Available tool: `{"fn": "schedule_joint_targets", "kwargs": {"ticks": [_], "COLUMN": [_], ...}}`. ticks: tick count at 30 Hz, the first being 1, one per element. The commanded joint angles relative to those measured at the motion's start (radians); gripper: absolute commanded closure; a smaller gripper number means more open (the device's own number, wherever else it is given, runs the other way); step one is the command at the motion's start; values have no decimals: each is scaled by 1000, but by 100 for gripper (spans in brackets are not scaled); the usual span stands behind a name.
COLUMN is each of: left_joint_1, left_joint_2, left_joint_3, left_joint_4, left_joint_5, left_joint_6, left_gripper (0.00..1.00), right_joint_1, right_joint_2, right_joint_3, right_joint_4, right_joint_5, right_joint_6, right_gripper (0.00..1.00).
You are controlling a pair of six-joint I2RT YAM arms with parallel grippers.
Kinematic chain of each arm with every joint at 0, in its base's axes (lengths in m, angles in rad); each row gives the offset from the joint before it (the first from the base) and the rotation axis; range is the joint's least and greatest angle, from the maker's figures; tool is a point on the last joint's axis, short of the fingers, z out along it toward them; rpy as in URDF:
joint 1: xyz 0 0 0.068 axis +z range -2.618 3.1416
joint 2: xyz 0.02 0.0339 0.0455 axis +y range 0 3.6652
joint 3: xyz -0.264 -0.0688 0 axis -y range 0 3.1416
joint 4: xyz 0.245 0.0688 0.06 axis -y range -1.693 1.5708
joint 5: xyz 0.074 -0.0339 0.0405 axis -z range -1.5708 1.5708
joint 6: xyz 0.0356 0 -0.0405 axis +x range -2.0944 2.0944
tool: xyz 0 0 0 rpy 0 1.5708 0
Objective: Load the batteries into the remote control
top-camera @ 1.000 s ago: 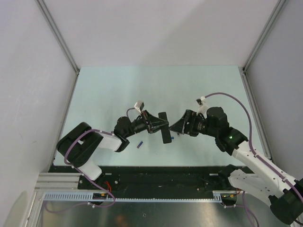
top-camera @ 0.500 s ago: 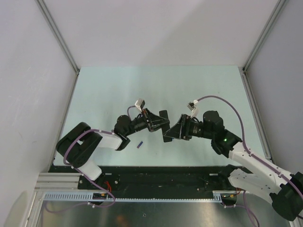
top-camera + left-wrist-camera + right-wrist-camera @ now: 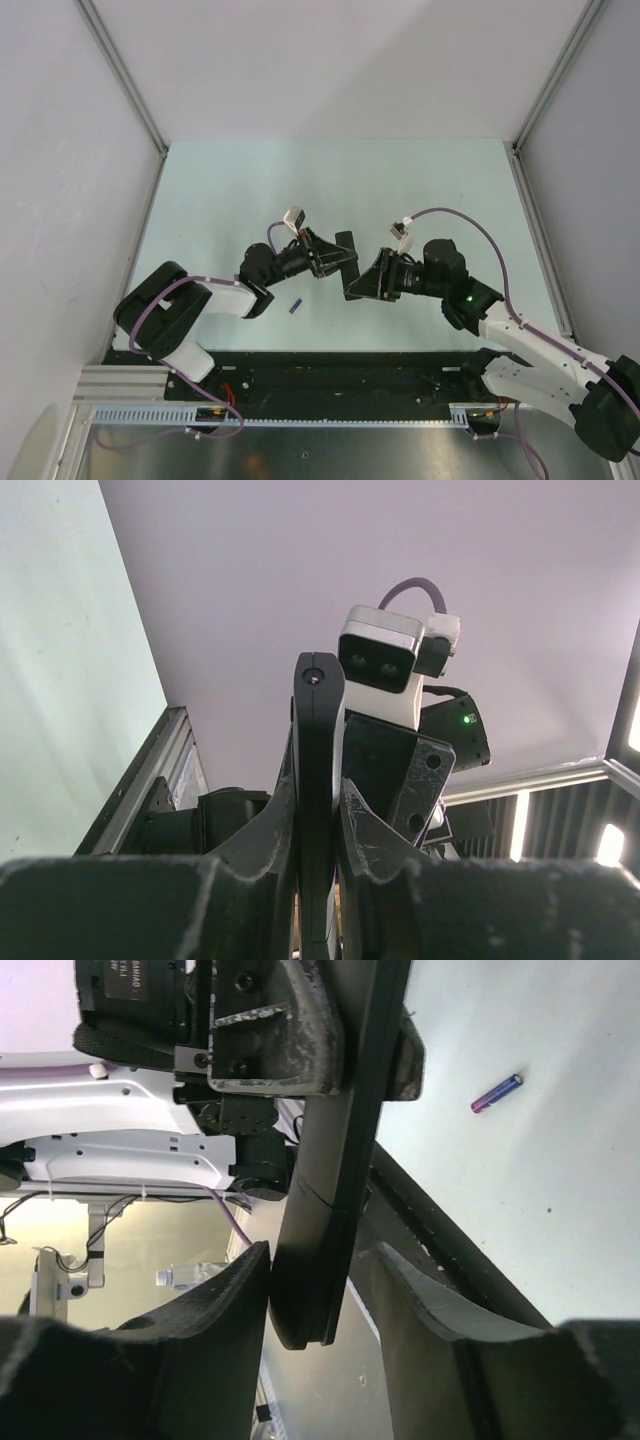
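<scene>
The remote control, a slim black bar, is held above the table in the middle, and my left gripper is shut on it. In the left wrist view the remote control stands edge-on, clamped between both fingers of the left gripper. My right gripper has come to the bar's near end. In the right wrist view the remote control hangs between the jaws of the right gripper. One finger touches it and a gap shows at the other. A battery lies on the table.
A small purple-blue battery lies on the pale green table, left of the grippers, and the same battery shows in the right wrist view. The black base rail runs along the near edge. Walls enclose the table.
My right gripper has moved left to the remote control's near end, and its jaws have narrowed around it. The left gripper keeps its hold in nearly the same place.
</scene>
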Motion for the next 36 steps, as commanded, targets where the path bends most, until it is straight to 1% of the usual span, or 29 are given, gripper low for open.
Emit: {"fn": "schedule_joint_targets", "kwargs": {"ticks": [1, 5, 9, 11, 14, 19, 20, 22, 23, 36], "left_joint_1": [5, 5, 5, 5, 5, 5, 5, 5, 5, 22], "left_joint_2": [-50, -50, -50, -51, -51, -47, -47, -47, -47, -42], "left_joint_3": [25, 23, 22, 23, 20, 19, 19, 17, 16, -4], "left_joint_4": [341, 341, 341, 341, 341, 341, 341, 341, 341, 335], "left_joint_5": [2, 1, -2, -1, -4, -9, -10, -12, -13, -25], "left_joint_6": [2, 4, 4, 5, 7, 10, 10, 10, 10, 5], "left_gripper": [100, 100, 100, 100, 100, 100, 100, 100, 100, 100], "right_joint_1": [0, 2, 2, 3, 8, 23, 25, 28, 27, 42], "right_joint_2": [2, 7, 13, 16, 19, 21, 21, 19, 18, -2], "right_joint_3": [-16, -26, -30, -30, -33, -35, -35, -36, -38, -38], "right_joint_4": [75, 96, 110, 113, 121, 122, 121, 116, 115, 38], "right_joint_5": [-20, -23, -29, -29, -31, -21, -20, -17, -14, 9], "right_joint_6": [31, 43, 55, 58, 65, 65, 65, 63, 60, 5], "right_gripper": [53, 59, 68, 70, 80, 88, 91, 95, 100, 100]}}
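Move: The remote control is already in the left fingers, running fore and aft. From the right gripper its middle is about 5 cm ahead, 1 cm left and level, so its near end already stands between the open right fingers. The left gripper is some 7 cm ahead and 2 cm left of the right one; the purple battery lies about 12 cm left, 2 cm back and 17 cm below. From the left gripper the remote's middle is about 2 cm back, level. Shut the right fingers from about half open to roughly a quarter, until they pinch the near end of the remote from both sides. Barely shift the right hand meanwhile, easing it under 1 cm to its left along the remote's side. Hold the left gripper where it is, still gripping the remote. ##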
